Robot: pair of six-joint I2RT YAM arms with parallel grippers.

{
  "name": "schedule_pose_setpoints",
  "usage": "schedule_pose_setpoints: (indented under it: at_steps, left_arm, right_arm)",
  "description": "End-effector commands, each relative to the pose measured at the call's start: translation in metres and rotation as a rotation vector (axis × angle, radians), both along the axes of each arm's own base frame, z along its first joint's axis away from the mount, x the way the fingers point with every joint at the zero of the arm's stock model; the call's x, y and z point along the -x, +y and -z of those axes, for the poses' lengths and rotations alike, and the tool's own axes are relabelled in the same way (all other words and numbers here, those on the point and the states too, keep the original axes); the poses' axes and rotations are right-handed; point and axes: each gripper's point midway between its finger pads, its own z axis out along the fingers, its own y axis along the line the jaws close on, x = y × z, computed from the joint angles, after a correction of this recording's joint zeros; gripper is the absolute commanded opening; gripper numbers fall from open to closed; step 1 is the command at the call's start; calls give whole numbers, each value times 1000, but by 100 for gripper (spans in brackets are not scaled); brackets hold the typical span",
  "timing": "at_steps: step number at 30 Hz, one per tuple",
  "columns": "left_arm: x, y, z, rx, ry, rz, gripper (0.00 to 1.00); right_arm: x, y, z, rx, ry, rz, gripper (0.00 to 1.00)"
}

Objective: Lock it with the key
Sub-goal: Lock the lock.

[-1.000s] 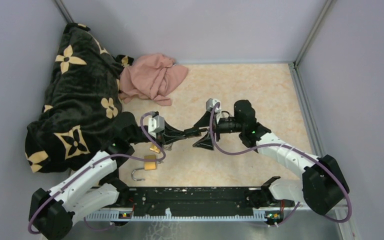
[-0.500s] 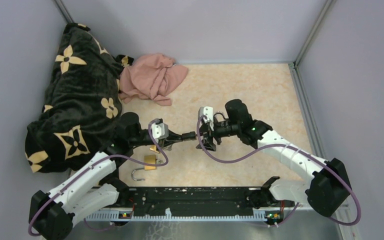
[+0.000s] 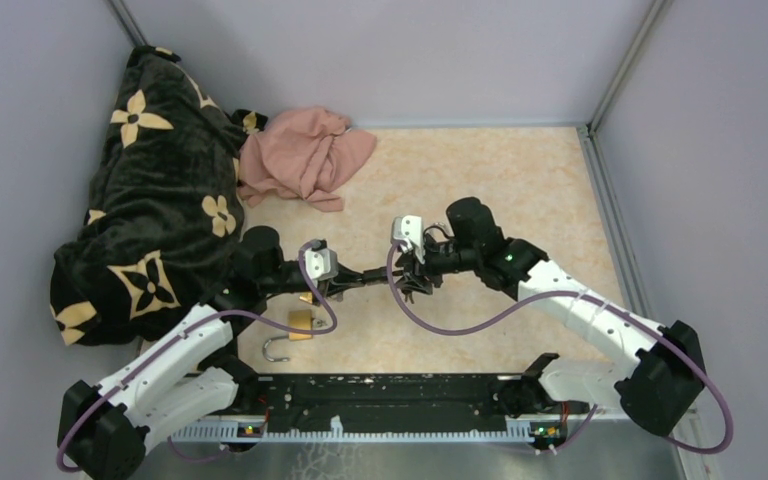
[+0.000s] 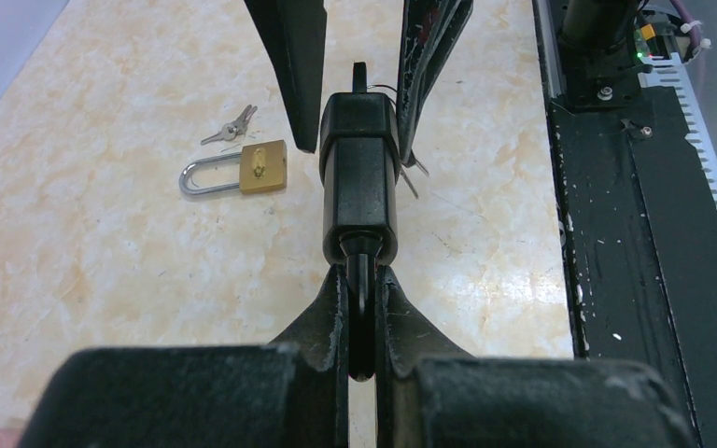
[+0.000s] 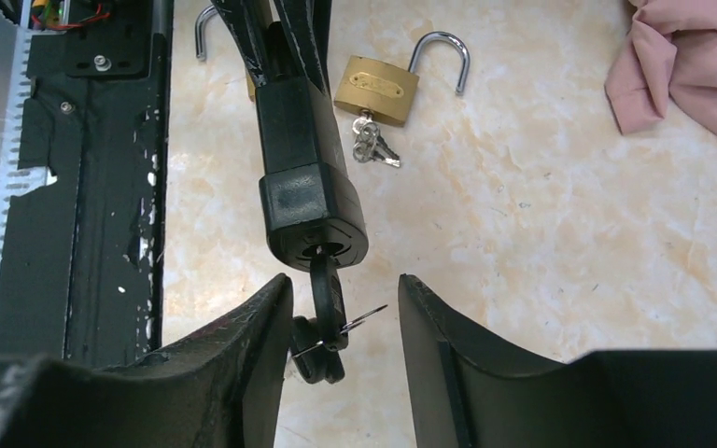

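Note:
A black padlock [image 4: 359,177] hangs in the air between the arms. My left gripper [image 4: 362,313] is shut on its black shackle. The lock's body [image 5: 303,177] points at the right wrist camera, and a black-headed key [image 5: 329,285] sticks out of its keyhole. A spare key [image 5: 316,359] dangles from it on a wire ring. My right gripper [image 5: 344,313] straddles the key, its jaws a little apart on either side and clear of the inserted key's head. From above, the two grippers meet over the lock [image 3: 375,272].
A brass padlock [image 5: 378,89] with an open shackle and its keys [image 5: 370,145] lies on the table behind the black lock. A second brass padlock [image 3: 300,320] lies nearer the left arm. Dark flowered blanket [image 3: 150,200] and pink cloth [image 3: 305,155] sit far left. Black rail [image 3: 390,400] at the near edge.
My right gripper has stayed at the lock's key end, turned, and narrowed its jaws around the key. The left gripper has kept hold of the lock.

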Motion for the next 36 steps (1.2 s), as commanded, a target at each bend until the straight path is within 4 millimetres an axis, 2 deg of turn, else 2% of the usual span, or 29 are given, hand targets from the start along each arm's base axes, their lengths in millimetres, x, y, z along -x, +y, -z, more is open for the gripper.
schedule_pose_setpoints:
  at_steps: [1,6,15,18,19,24,30,33,36]
  left_arm:
    - [0,-2,-26,59,-108,28,0]
    - [1,-3,-26,61,-108,33,0]
    - [1,-3,-22,57,-97,34,0]
    - [1,-3,-22,57,-92,28,0]
    - [1,-3,-22,57,-91,26,0]
    - [-5,2,-19,38,-103,-10,0]
    - [-19,20,-16,-1,-154,-80,0]
    - [-27,32,-13,-26,-176,-127,0]
    - [-26,39,-5,-43,-162,-147,0]
  right_arm:
    - [-5,1,-35,-45,-120,2,41]
    - [-7,0,-35,-43,-135,10,26]
    - [-5,8,-35,-54,-146,-19,21]
    - [-4,9,-34,-53,-147,-23,2]
    - [-4,8,-33,-51,-146,-22,0]
    - [-10,-2,-23,3,-160,28,0]
    - [-39,-34,-7,92,-165,179,0]
    - [-50,-48,-11,110,-195,235,0]
    - [-56,-53,-19,92,-219,260,0]
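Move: The key stands in the black lock's keyhole, its bow already between the right hand's half-open fingers, within about 1 cm of the hand point; the lock body lies some 4 cm to this hand's left and about 1 cm higher. On the table 18 cm below, a brass padlock lies about 10 cm right and 5 cm ahead. From the left hand, which holds the lock by its shackle end, the key bow is roughly 8 cm to the right and 1 cm lower. The key's bow is pinched first: the right fingers close on it from half open while both arms stay almost still. Then the right hand draws the key out of the lock, going about 4 cm to the right and 4 cm forward and swinging some 10 degrees clockwise. The left hand keeps its grip on the lock and backs off left and forward, roughly 4 cm in all. ##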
